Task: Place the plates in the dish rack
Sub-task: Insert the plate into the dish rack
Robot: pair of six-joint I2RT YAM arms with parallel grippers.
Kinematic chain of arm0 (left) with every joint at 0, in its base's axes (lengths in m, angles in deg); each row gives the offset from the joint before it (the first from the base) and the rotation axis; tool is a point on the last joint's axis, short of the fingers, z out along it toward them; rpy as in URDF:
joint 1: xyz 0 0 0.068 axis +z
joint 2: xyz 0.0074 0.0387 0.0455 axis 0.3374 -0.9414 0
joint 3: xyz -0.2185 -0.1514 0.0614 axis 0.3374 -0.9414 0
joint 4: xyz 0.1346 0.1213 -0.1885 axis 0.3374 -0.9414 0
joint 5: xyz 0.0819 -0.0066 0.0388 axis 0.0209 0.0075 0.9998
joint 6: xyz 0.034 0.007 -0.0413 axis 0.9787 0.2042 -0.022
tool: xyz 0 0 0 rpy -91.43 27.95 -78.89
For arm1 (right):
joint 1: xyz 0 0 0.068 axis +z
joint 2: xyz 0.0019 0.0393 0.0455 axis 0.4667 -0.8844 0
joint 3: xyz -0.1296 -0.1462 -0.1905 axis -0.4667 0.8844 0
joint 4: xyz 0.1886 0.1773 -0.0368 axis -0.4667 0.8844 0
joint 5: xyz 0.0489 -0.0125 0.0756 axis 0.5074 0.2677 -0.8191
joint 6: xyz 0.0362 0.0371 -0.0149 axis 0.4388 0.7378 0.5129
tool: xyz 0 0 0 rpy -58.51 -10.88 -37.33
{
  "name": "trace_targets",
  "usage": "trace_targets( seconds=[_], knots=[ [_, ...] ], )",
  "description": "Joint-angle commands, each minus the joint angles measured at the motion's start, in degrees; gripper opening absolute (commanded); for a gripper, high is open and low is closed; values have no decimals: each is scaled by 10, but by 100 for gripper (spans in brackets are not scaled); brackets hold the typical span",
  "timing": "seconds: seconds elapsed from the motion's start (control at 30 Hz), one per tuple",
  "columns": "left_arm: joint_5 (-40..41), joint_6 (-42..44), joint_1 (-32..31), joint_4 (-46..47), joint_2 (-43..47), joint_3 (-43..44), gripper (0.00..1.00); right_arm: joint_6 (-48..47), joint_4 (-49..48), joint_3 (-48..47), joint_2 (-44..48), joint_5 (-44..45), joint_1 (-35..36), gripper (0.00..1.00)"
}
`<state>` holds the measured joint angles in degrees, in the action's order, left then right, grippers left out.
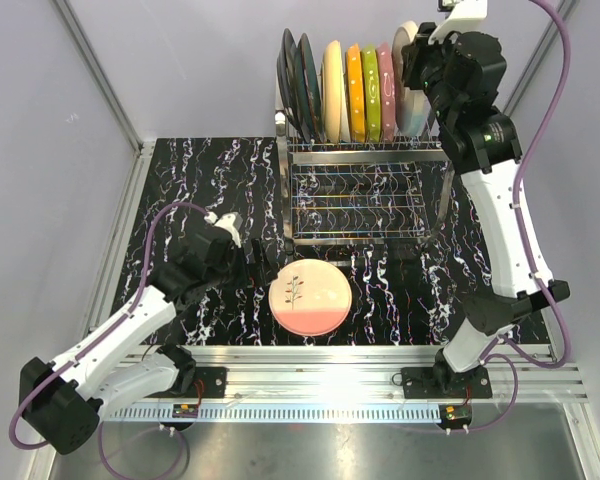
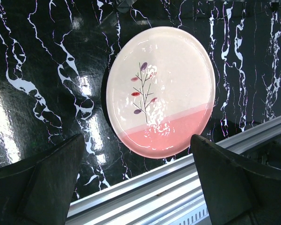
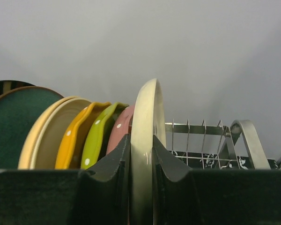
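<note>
The chrome dish rack [image 1: 365, 190] stands at the back of the table, and several plates stand on edge in it: dark ones [image 1: 295, 85], cream-yellow [image 1: 332, 90], orange [image 1: 355, 95], green [image 1: 371, 95] and pink [image 1: 386, 88]. My right gripper [image 1: 417, 65] [image 3: 141, 140] is shut on the rim of an upright cream plate [image 3: 146, 105] just right of the pink one, over the rack's tines [image 3: 203, 129]. A cream-and-pink plate with a sprig [image 1: 310, 297] [image 2: 160, 91] lies flat on the table. My left gripper [image 1: 245, 250] [image 2: 136, 154] hangs open beside it, holding nothing.
The tabletop is black marble with white veins [image 1: 210, 180]. An aluminium rail [image 1: 360, 365] [image 2: 178, 183] runs along the near edge just past the flat plate. Grey walls and frame posts [image 1: 100, 80] close in the back and sides.
</note>
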<state>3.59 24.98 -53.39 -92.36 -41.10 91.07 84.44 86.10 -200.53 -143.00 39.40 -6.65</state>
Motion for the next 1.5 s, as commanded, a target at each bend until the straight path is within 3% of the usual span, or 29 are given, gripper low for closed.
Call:
trace_targets(
  seconds=[0.0,0.4,0.8,1.1,1.27,1.47],
  knots=[
    [2,7,2,3,-8,28,99,30,-131,27,29,-28,-17,0],
    [3,8,3,0,-14,30,99,44,-143,76,23,-37,-24,1],
    [1,6,2,3,-15,26,99,53,-150,133,38,-47,-24,28],
    [-1,6,2,4,-18,27,99,61,-147,148,38,-63,-24,33],
    [-2,7,2,5,-20,25,99,62,-142,147,44,-65,-23,45],
    [-8,4,2,10,-19,21,99,61,-130,130,50,-64,-23,48]
  ],
)
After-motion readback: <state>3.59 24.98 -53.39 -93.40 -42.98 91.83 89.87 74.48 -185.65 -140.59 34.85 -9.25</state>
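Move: The right gripper still pinches the cream plate by its near rim. The free slot just right of the pink plate lies about 9 cm ahead, 1 cm left and 10 cm below the gripper. The pink plate stands about 9 cm ahead, 4 cm left and 5 cm down, the green one 3 cm left of it, and the rack's side rail roughly 8 cm ahead and 10 cm right. From the left gripper, the slot is some 31 cm ahead, 29 cm right and 30 cm up. Lower the right gripper about 5 cm while pushing some 3.5 cm forward, quickly at first and then easing, to set the cream plate down into the slot beside the pink plate. Then open the fingers to about half so they release their pinch but still straddle the rim, and start lifting, up about 1 cm and slightly back. ##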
